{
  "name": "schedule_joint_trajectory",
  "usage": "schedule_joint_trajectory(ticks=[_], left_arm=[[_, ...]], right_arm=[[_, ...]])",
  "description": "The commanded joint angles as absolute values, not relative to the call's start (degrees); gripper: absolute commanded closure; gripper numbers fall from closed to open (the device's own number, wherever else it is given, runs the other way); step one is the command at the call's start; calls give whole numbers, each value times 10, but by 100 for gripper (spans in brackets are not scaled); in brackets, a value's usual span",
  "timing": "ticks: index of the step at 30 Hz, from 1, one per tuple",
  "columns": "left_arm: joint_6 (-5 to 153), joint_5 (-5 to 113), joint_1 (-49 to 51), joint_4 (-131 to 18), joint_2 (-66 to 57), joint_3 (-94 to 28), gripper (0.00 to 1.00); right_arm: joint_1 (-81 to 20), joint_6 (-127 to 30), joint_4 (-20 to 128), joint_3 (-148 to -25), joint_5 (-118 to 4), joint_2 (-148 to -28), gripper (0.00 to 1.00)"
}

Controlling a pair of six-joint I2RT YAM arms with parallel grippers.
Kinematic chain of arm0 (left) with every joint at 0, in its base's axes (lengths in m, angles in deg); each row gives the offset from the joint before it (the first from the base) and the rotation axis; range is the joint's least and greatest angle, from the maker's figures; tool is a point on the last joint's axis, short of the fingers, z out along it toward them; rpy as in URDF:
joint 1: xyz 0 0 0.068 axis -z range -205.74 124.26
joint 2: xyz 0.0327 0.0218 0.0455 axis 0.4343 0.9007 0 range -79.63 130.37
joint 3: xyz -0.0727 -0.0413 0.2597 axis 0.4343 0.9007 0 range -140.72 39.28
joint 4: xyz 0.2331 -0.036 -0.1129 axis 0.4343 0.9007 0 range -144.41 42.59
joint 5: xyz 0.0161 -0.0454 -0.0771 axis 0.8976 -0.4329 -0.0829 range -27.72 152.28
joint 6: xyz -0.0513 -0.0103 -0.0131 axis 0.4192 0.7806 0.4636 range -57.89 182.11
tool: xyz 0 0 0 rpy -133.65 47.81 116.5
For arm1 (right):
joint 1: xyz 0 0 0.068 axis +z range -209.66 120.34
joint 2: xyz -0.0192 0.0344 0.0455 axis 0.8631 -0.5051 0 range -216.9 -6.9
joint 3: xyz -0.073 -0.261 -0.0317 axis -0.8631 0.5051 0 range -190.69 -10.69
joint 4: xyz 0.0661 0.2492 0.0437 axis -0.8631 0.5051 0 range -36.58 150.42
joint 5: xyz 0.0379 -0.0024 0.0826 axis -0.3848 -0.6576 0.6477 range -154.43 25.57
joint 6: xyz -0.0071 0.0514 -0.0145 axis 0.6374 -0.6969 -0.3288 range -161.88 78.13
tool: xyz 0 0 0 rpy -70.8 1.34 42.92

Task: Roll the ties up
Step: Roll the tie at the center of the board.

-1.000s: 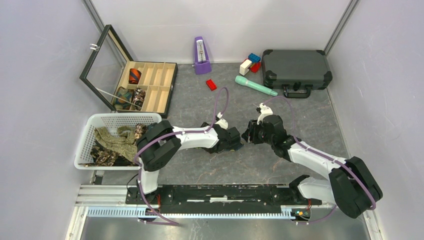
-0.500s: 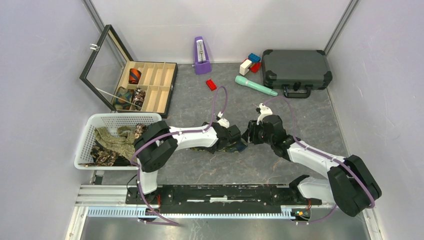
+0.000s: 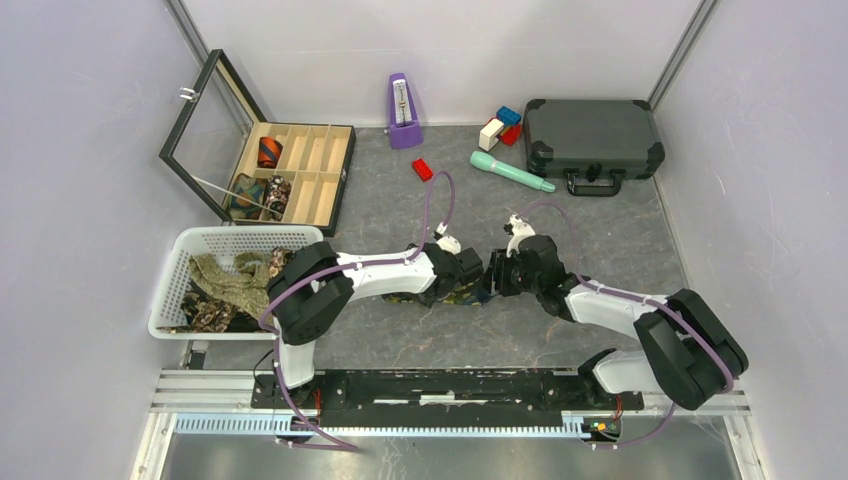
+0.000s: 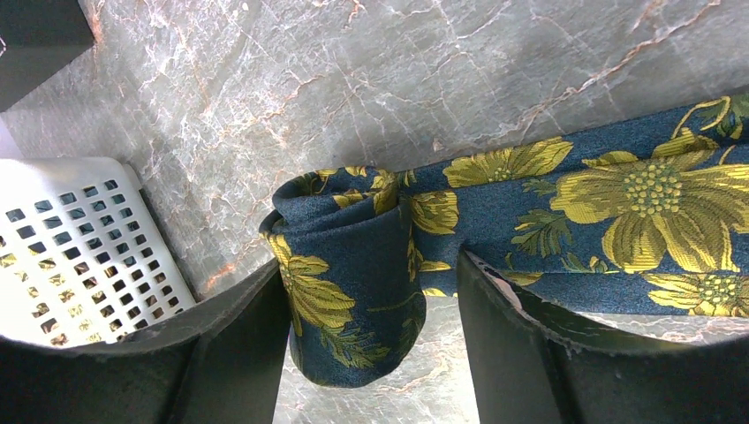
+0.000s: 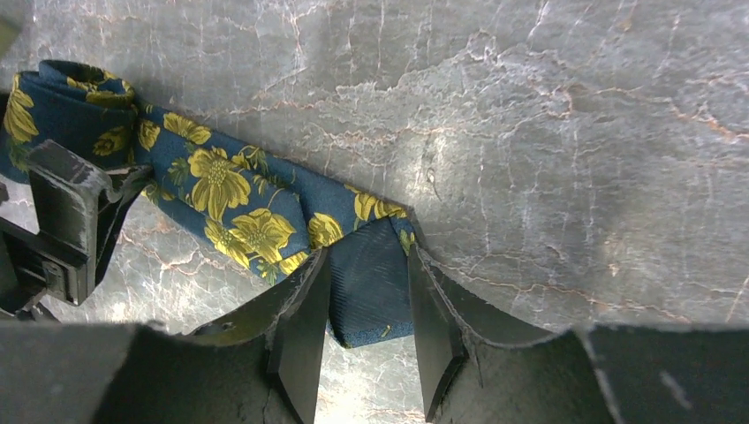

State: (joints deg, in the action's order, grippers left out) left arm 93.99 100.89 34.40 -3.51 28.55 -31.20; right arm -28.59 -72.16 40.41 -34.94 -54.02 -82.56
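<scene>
A navy tie (image 4: pixel 618 190) printed with yellow flowers lies on the grey marbled table. Its rolled end (image 4: pixel 353 300) sits between the fingers of my left gripper (image 4: pixel 371 269). The left finger touches the roll and a gap shows at the right finger, so the gripper is open. The tie's (image 5: pixel 230 190) plain navy tip (image 5: pixel 371 291) lies between the closing fingers of my right gripper (image 5: pixel 366 256). From above, the left gripper (image 3: pixel 472 288) and right gripper (image 3: pixel 492 282) nearly meet at mid-table over the tie (image 3: pixel 455 297). More ties (image 3: pixel 232 283) lie loose in the basket.
A white basket (image 3: pixel 180 250) stands at the left. Behind it is an open wooden box (image 3: pixel 310 170) holding rolled ties (image 3: pixel 269 152). At the back are a purple metronome (image 3: pixel 403 112), a red block (image 3: pixel 423 169), a teal tool (image 3: pixel 510 171) and a black case (image 3: pixel 592 137).
The right arm has lowered and its gripper still sits close against the left gripper. The left gripper has stayed roughly in place over the tie.
</scene>
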Motion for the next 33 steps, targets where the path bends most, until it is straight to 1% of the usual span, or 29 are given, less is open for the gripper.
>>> schedule_joint_trajectory(ticks=[1, 3, 9, 16, 28, 29, 33], left_arm=[[959, 975, 348, -42, 285, -333, 27], [962, 975, 348, -36, 287, -337, 27], [965, 975, 351, -37, 276, -333, 21], [959, 972, 352, -36, 275, -342, 16], [946, 966, 354, -35, 238, -344, 4], [947, 967, 355, -35, 237, -345, 1], [946, 967, 354, -29, 232, -349, 0]], right_arm=[[-278, -729, 358, -338, -527, -831, 56], [-277, -731, 352, -334, -525, -837, 56], [-276, -727, 341, -327, -525, -858, 57], [-276, -728, 333, -321, -528, -866, 58], [-276, -725, 345, -331, -536, -862, 59], [-276, -724, 347, -332, -537, -861, 59], [-276, -723, 352, -338, -538, -862, 59]])
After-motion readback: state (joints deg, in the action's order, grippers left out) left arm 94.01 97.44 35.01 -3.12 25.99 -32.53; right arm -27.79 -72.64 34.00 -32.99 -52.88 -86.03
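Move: The tie's rolled part sits between the left hand's open fingers, about 1 cm to its left and 1 cm below; the tie's tail end lies some 10 cm to that hand's right and 3 cm down, the basket's middle roughly 31 cm left and 2 cm ahead. From the right hand the tail end is about 1 cm left and 2 cm below, the roll some 12 cm left. Left fingers spread wide around the roll, shifting 1.5 cm right, then rising; right hand sinks towards the tail. ##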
